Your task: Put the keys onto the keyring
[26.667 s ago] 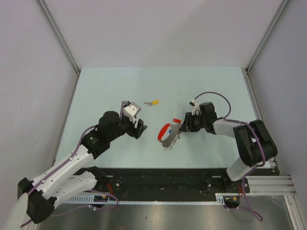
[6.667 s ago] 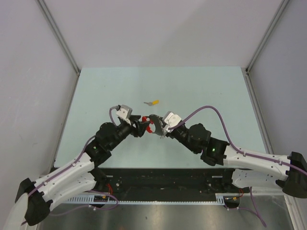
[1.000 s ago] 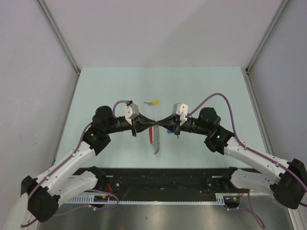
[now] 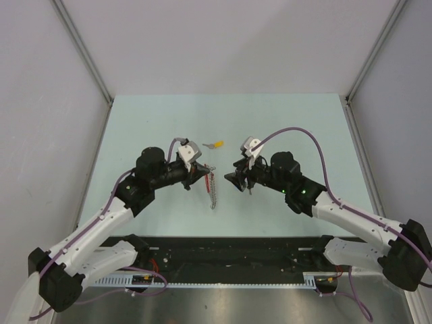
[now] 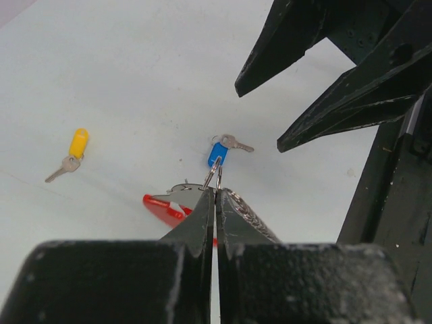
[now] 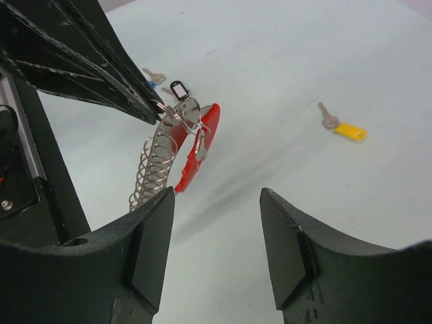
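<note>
My left gripper point(image 5: 216, 194) is shut on a ring of the keyring point(image 6: 152, 169), a silvery coil with a curved red tag point(image 6: 199, 145), and holds it off the table. A blue key point(image 5: 216, 154) with a bare silver key point(image 5: 234, 142) lies on the table past the fingertips. A yellow key point(image 5: 76, 144) lies alone on the table farther back point(image 4: 217, 144). My right gripper point(image 6: 216, 250) stands open just right of the keyring point(image 4: 212, 187), with nothing between its fingers. In the top view the left gripper point(image 4: 202, 171) and right gripper point(image 4: 236, 179) face each other.
A small black loop tag point(image 6: 179, 89) lies on the table beyond the keyring. The pale green table point(image 4: 297, 128) is framed by grey walls and metal posts, with a black rail point(image 4: 229, 260) along the near edge.
My right gripper has opened and drawn back to the right, off the keyring. The left gripper stays shut on the keyring, which now hangs from it alone.
</note>
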Available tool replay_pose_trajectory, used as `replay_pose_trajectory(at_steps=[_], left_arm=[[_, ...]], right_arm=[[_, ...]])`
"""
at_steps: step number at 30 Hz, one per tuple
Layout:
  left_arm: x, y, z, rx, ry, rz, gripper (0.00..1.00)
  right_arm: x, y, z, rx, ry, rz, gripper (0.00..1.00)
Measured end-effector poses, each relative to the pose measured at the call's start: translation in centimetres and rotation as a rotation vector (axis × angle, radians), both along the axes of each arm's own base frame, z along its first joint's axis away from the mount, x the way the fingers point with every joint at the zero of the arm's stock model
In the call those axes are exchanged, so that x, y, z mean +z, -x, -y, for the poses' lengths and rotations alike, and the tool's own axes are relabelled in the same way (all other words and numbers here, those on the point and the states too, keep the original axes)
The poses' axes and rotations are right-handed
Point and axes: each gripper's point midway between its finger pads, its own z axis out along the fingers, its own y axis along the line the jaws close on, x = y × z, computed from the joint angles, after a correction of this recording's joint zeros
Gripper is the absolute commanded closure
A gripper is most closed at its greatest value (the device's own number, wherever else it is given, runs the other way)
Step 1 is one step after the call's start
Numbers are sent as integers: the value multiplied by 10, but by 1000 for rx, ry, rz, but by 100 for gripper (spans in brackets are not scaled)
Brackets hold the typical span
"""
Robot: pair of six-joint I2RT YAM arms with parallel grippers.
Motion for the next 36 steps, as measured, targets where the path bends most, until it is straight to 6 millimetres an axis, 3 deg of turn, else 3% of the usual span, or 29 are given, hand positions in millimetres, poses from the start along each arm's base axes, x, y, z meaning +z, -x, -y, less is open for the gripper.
replay_pose_trajectory(at_steps=[12, 21, 25, 28, 36], left_arm=[[-4, 11, 3, -70, -30, 1, 100], [-5, 20, 6, -134, -33, 6, 100], [-6, 24, 7, -157, -39, 8, 100], [-8, 25, 6, -165, -49, 8, 100], [-10, 35, 9, -225, -52, 9, 100]], right_arm=[[-13, -1, -20, 65, -11, -23, 44], [0, 5, -31, 144, -59, 24, 57], [3, 7, -33, 173, -63, 46, 70], [1, 5, -32, 174, -53, 53, 73], [-13, -13, -22, 113, -20, 29, 67]])
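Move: The keyring's wire loop, upright in the left fingertips, is about 6 cm to the right hand's left and at about its height, roughly 1 cm back. The blue-tagged key lies on the table some 7 cm ahead, 6 cm right and 18 cm below that hand; the yellow-tagged key lies about 25 cm ahead and 5 cm left. From the left hand the loop is just off the tips, 1 cm ahead and 1 cm right. Leftward first, some 3 cm on the side of the held loop with a slight counter-clockwise turn, the empty right hand then swings about 2 cm forward, sinking and easing back right, its open fingers narrowing by about half. Meanwhile the left hand keeps its pinch on the loop and draws it back about 3.5 cm, turning clockwise. ##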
